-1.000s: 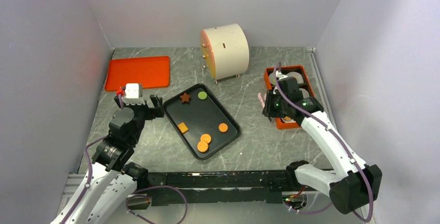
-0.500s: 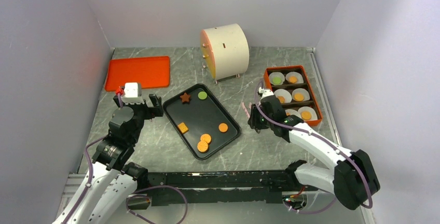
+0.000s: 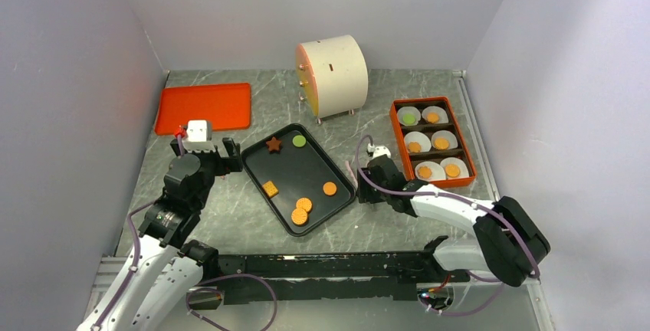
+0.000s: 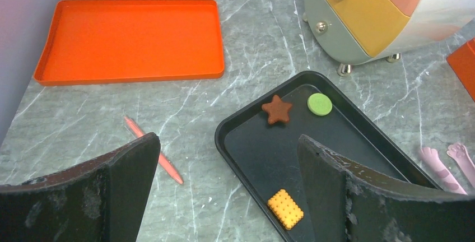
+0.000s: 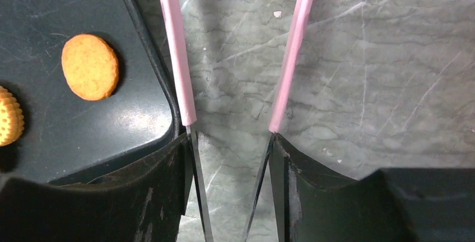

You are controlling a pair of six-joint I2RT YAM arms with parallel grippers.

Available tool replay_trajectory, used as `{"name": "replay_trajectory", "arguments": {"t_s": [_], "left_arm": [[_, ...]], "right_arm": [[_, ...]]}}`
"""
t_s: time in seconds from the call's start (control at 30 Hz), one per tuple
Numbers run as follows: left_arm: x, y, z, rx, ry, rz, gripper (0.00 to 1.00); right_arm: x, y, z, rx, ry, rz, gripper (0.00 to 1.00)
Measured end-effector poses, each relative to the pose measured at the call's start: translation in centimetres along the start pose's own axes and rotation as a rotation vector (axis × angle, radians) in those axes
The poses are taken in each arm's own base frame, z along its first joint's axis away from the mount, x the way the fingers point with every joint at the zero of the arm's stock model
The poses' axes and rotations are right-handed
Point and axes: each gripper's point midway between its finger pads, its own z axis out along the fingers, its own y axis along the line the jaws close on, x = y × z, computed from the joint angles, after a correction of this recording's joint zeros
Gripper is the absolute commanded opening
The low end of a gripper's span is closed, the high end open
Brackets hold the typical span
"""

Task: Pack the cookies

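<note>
Cookies lie on a black tray (image 3: 318,164): a brown star (image 3: 274,144), a green round (image 3: 299,140), an orange square (image 3: 270,188) and three orange rounds (image 3: 329,188). An orange box (image 3: 469,164) holds white liners with cookies in them. My right gripper (image 3: 366,185) is part open, holding pink tongs (image 5: 176,57). The tong arms are spread and empty, at the tray's right edge beside an orange round (image 5: 89,66). My left gripper (image 3: 211,155) is open and empty left of the tray, with the star (image 4: 277,109) and square (image 4: 285,208) ahead of it.
A flat orange tray (image 3: 203,106) lies at the back left. A cream drum-shaped drawer toy (image 3: 331,76) stands behind the black tray. A thin red stick (image 4: 154,149) lies on the table left of the tray. Grey walls close in both sides.
My right gripper has moved with the tongs from over the orange box leftward and down to the black tray's right edge. The left arm has barely moved.
</note>
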Motion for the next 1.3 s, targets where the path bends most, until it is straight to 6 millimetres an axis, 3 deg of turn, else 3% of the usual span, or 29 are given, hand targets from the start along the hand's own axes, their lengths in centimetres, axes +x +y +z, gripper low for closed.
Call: {"name": "replay_trajectory", "arguments": {"t_s": [0.27,0.57,0.93,1.07,1.2,1.3], "left_arm": [[0.0,0.1,0.0,-0.002,0.000,0.000,0.96],[0.0,0.1,0.0,-0.004,-0.001,-0.001,0.96],[-0.1,0.1,0.0,-0.005,-0.004,-0.003,0.96],[-0.1,0.2,0.0,-0.005,-0.003,-0.003,0.96],[-0.1,0.2,0.0,-0.006,-0.003,-0.008,0.96],[-0.1,0.2,0.0,-0.007,-0.003,-0.009,0.96]], "right_arm": [[0.2,0.1,0.3,0.054,-0.023,-0.021,0.63],[0.3,0.7,0.6,0.097,-0.033,-0.080,0.66],[1.4,4.7,-0.1,0.017,0.009,-0.179,0.74],[0.2,5.4,-1.0,0.015,-0.001,-0.182,0.80],[-2.9,5.7,-2.4,0.043,-0.058,-0.174,0.83],[-5.7,4.0,-3.1,0.105,-0.105,-0.132,0.84]]}}
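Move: Just left of the right fingers, which hold the pink-tipped tongs close over the table, begins the tray's edge; the tray's middle is about 19 cm left and 2 cm ahead. On the tray, a lone round cookie lies roughly 10 cm left and 1 cm back, a cookie pair some 18 cm left and 7 cm back. The cookie box stands about 21 cm right, 13 cm ahead. For the left hand, the tray's middle is around 20 cm right, 1 cm back and 23 cm below. Staying low by the tray's edge, the right hand first opens its fingers a little and tilts its left side down, then sweeps about 5 cm left and some 2 cm back against the tray's near right side. Opening wide, it lets go of the tongs and climbs roughly 7 cm, going forward and finally drifting back right. ##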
